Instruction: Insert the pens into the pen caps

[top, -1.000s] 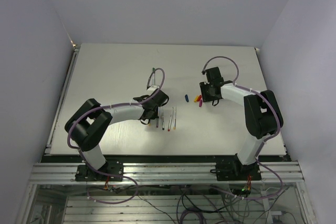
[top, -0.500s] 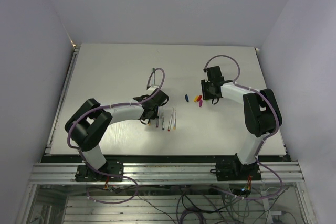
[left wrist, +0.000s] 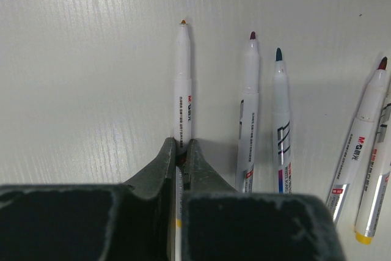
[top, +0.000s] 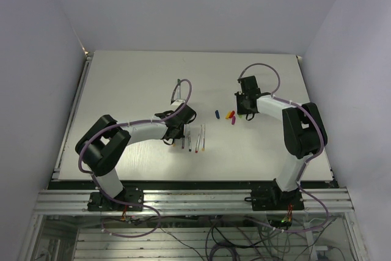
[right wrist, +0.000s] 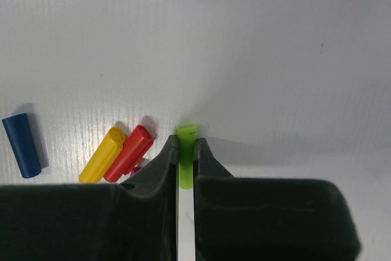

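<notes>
My left gripper (left wrist: 182, 148) is shut on a white pen (left wrist: 182, 84) with an orange tip, which points away from the wrist and lies parallel to the pens beside it. Four more pens (left wrist: 249, 108) (left wrist: 281, 120) (left wrist: 360, 145) lie to its right on the table. My right gripper (right wrist: 185, 146) is shut on the green pen cap (right wrist: 186, 131), which stands out a little past the fingertips. Left of it lie the red cap (right wrist: 129, 152), the yellow cap (right wrist: 102, 154) and the blue cap (right wrist: 22, 145). A sliver of a purple cap (right wrist: 137, 166) shows behind the left finger.
In the top view the loose pens (top: 195, 139) lie in a row just right of the left gripper (top: 176, 131). The caps (top: 230, 115) cluster just left of the right gripper (top: 244, 110). The white table (top: 134, 84) ends in a metal rail at the near edge.
My right gripper has closed its fingers onto the green cap and shifted slightly. The left gripper stays shut on its pen and has not moved.
</notes>
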Action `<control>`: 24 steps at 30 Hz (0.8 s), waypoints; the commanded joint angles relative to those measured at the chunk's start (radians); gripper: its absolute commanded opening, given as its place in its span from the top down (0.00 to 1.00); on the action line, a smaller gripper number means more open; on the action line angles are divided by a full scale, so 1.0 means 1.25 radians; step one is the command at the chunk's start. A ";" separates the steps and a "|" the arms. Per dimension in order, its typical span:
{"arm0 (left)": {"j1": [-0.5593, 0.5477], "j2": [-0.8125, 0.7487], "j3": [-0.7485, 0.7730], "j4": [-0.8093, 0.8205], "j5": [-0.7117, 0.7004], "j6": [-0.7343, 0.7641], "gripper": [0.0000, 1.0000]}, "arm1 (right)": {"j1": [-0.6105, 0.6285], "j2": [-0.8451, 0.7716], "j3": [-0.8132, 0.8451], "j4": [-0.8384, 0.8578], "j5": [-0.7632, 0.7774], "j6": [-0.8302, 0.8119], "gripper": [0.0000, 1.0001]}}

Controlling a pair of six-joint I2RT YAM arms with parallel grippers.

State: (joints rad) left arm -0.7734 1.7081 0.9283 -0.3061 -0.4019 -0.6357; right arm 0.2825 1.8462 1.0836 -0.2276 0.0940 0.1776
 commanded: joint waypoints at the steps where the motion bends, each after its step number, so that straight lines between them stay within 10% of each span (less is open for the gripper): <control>1: 0.015 0.054 -0.027 -0.052 0.023 0.007 0.93 | -0.005 0.063 -0.033 -0.115 0.009 0.017 1.00; 24: 0.016 -0.143 -0.036 0.031 -0.020 0.094 0.93 | -0.005 -0.289 -0.013 0.003 0.028 0.099 1.00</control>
State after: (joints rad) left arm -0.7605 1.6497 0.9051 -0.3107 -0.4030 -0.5724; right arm 0.2810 1.5719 1.0992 -0.2893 0.1478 0.2703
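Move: The right fingers are already shut on the lime cap at the table. The yellow-ended pen it is meant for, held by the left hand, lies about 29 cm to the left and 10 cm nearer the base, at much the same height. Left of the right hand sit the magenta cap (3 cm, 2 cm back), red cap (4 cm, 1 cm ahead) and yellow cap (6 cm, 1 cm ahead). The lime cap is 29 cm right of the left hand and 10 cm ahead; beside that hand, about 1 cm back, lie the dark-red pen, 4 cm right, and teal pen, 6 cm right. Keeping its pinch on the lime cap, the right hand lifts it off the table, easing back about 1 cm first, then climbing fast to some 11 cm while the fingers tip up and forward about 15 degrees. The left hand keeps hold of the yellow-ended pen, nudges forward half a centimetre, then starts to rise about 1 cm, drifting a little left. ##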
